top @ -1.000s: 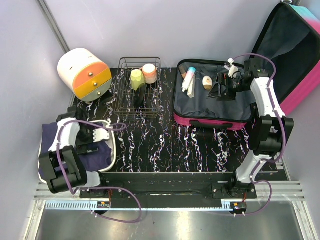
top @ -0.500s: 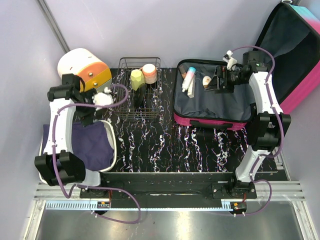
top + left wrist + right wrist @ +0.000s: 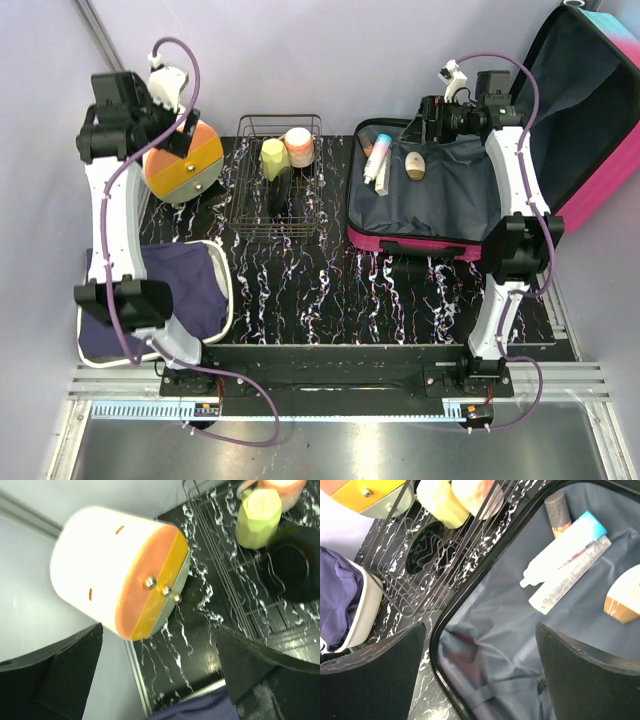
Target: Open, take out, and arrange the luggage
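Note:
The luggage point(image 3: 420, 200) lies open at the back right, a pink shell with grey lining point(image 3: 520, 630), its lid point(image 3: 585, 100) leaning up to the right. Inside lie a white tube with a blue cap point(image 3: 378, 155) point(image 3: 565, 550), a small pinkish tube point(image 3: 557, 512) and an egg-shaped item point(image 3: 415, 165) point(image 3: 625, 600). My right gripper point(image 3: 432, 112) point(image 3: 480, 675) hangs open over the case's back left part, holding nothing. My left gripper point(image 3: 140, 125) point(image 3: 160, 680) is raised at the back left, open and empty.
A white-and-orange round drawer box point(image 3: 180, 160) point(image 3: 125, 575) sits under the left gripper. The wire basket point(image 3: 280, 215) point(image 3: 440, 565) holds a green bottle point(image 3: 273, 157), a pink jar point(image 3: 298, 147) and a black item point(image 3: 295, 570). A white tray point(image 3: 228, 290) with navy cloth point(image 3: 180, 290) sits front left.
The left arm rose from the navy cloth tray to the back left, above the drawer box. The right gripper moved back and left over the luggage. Both stayed open.

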`<state>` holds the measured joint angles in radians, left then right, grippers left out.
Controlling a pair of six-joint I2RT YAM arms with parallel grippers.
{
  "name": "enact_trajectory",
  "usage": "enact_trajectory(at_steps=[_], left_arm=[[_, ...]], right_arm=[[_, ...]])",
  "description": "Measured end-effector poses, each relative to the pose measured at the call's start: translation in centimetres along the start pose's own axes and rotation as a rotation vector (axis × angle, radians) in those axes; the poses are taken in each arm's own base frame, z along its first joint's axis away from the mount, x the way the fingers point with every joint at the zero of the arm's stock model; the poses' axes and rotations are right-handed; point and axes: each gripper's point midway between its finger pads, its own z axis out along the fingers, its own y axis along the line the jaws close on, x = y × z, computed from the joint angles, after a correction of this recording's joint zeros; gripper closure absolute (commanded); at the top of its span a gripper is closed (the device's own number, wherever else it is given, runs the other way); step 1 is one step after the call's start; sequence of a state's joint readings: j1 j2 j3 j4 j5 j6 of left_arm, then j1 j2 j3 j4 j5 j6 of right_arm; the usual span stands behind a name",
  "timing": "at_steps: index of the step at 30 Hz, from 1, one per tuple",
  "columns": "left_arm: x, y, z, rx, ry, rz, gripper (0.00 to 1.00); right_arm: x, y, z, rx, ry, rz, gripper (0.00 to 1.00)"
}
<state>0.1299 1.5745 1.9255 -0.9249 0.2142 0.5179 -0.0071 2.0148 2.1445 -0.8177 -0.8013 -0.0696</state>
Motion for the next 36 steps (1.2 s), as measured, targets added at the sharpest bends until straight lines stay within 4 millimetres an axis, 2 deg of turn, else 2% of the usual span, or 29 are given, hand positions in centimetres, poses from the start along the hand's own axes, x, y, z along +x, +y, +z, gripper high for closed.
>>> enact_trajectory(at_steps=[3, 5, 7, 9, 12, 14, 21, 23, 26, 27, 29, 33, 36], left_arm=[[-4.0, 2.1, 1.5, -0.014, -0.049, 0.029, 0.01], [-4.8, 2.5, 2.7, -0.001, -0.052, 0.071, 0.01], [-3.5, 2.1, 3.8, 0.037, -0.005, 0.158, 0.01], [-1.1, 1.3, 5.0, 0.084, 0.053, 0.262, 0.01], [2.7, 0.0, 6.5, 0.173, 0.131, 0.401, 0.01], [4.3, -0.7, 7.2, 0.247, 0.145, 0.477, 0.01], [4.2, -0.4, 7.6, 0.354, 0.007, 0.696, 0.06], [4.8, -0.5, 7.9, 0.399, -0.049, 0.754, 0.09], [6.2, -0.6, 8.5, 0.445, -0.107, 0.847, 0.16], [6.5, -0.5, 8.6, 0.454, -0.122, 0.881, 0.22], [6.6, 0.0, 8.7, 0.455, -0.153, 0.945, 0.28], [6.7, 1.0, 9.6, 0.442, -0.192, 1.042, 0.33], [7.2, 1.4, 11.3, 0.441, -0.207, 1.08, 0.37]], right_arm=[[-0.2, -1.6, 1.9, -0.023, -0.002, -0.002, 0.0], [0.2, -2.9, 3.1, -0.021, 0.006, 0.009, 0.0], [0.9, -4.2, 4.1, -0.002, 0.02, 0.028, 0.0], [1.3, -5.0, 4.7, 0.028, 0.027, 0.023, 0.0], [0.6, -5.5, 5.2, 0.063, 0.006, -0.026, 0.0], [0.1, -5.6, 5.5, 0.082, -0.011, -0.048, 0.0], [-0.2, -6.7, 5.6, 0.147, -0.017, -0.108, 0.0], [-0.3, -6.9, 5.6, 0.15, -0.014, -0.144, 0.0], [-0.3, -7.0, 5.6, 0.147, -0.012, -0.175, 0.0], [-0.3, -6.9, 5.6, 0.146, -0.012, -0.176, 0.0], [-0.3, -6.8, 5.6, 0.139, -0.012, -0.179, 0.0], [-0.3, -6.7, 5.6, 0.136, -0.013, -0.166, 0.0], [-0.1, -6.7, 5.8, 0.131, -0.013, -0.148, 0.0]])
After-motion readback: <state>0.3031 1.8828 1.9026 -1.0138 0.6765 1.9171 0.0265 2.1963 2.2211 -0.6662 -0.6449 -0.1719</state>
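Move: The orange drawer's knob on the cabinet is about 10 cm ahead of my left hand, 2 cm left and some 12 cm below; the yellow drawer's knob is 4 cm under it, the wire basket's middle about 20 cm to its right. From my right hand, the white-blue tube in the open luggage lies roughly 11 cm ahead, 3 cm left and 24 cm lower, with the beige bottle 8 cm right of that. After a small hop forward and up, I sink my left hand to about 11 cm below its start and some 7 cm farther forward, slightly left, swinging and rolling it clockwise by 60-odd degrees so the fingers straddle the drawer front by the orange knob, then begin closing them. My open right hand goes about 7 cm forward and 5 cm down over the luggage towards the tube, then holds there. ##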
